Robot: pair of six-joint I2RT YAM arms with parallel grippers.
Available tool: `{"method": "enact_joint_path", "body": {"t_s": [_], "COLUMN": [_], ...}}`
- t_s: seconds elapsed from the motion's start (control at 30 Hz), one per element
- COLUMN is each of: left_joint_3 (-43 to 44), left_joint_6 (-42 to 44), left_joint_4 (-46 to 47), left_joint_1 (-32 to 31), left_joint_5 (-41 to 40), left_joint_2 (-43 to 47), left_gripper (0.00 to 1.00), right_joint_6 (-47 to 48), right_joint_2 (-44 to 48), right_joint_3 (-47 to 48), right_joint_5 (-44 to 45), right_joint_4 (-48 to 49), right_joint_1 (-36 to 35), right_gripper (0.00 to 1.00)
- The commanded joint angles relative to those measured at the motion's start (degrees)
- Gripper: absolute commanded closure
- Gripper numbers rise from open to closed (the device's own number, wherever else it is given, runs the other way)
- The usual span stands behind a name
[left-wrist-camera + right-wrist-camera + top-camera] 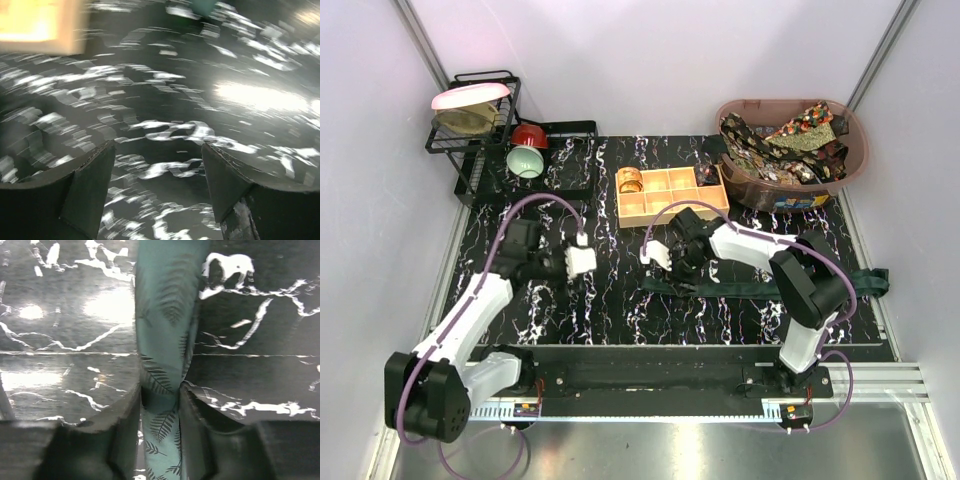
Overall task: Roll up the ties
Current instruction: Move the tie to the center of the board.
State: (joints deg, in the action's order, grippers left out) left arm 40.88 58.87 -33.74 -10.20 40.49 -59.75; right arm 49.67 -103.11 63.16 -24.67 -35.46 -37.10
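Observation:
A dark green tie (pixel 770 285) lies stretched left to right across the black marbled table, in front of my right arm. In the right wrist view it shows a fern pattern (pixel 167 315) and runs between my fingers (pixel 125 425), which pinch it from both sides. My right gripper (pixel 665 262) (pixel 160 410) is shut on it near its left end. Over bare table to the left, my left gripper (pixel 582 260) (pixel 157 150) stands open with nothing between its fingers. More patterned ties (pixel 790 140) lie heaped in a basket at the back right.
A tan wooden box (pixel 670 205) (pixel 40 25) with square compartments stands behind the grippers, with a rolled gold tie (pixel 630 180) in its left corner. The brown basket (pixel 855 165) is at the back right. A black dish rack (pixel 480 125) with bowls stands at the back left.

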Motion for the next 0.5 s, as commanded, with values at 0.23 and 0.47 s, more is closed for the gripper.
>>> {"method": "enact_joint_path", "body": {"t_s": [0.23, 0.47], "left_joint_3": [0.3, -3.4], "left_joint_6": [7.9, 0.0], "left_joint_4": [1.6, 15.2], "left_joint_1": [-10.4, -14.8], "left_joint_5": [0.8, -0.9], "left_joint_2": [-5.9, -6.5], "left_gripper": [0.24, 0.22], "right_joint_6": [-10.9, -34.5], "right_joint_2": [12.3, 24.1], "right_joint_3": [-0.1, 1.5], "right_joint_5": [1.2, 2.0], "right_joint_4": [0.8, 7.7], "right_joint_1": [-1.3, 7.3], "right_gripper": [0.17, 0.01]}}
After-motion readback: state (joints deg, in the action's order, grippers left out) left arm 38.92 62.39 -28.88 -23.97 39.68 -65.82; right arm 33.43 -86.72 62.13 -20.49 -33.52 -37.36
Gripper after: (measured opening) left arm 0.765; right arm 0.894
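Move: The right fingers are shut on the green tie, level with them on the table, about 8 cm in from its left end. From that hand the middle of the divided tray lies some 22 cm ahead and 2 cm left. The open left hand has the tie's left end about 14 cm to its right, level fore-and-aft and 11 cm lower; from it the tray is 20 cm ahead, 20 cm right and 9 cm below. The right fingers let go of the tie, opening wide as the hand first eases back a centimetre or so, then lifts straight up off the tie, roughly 9 cm, turning some 15 degrees clockwise. Meanwhile the left hand, fingers staying open, comes rightward about 5 cm, with some back and down, towards the tie's left end, turning clockwise as well. ##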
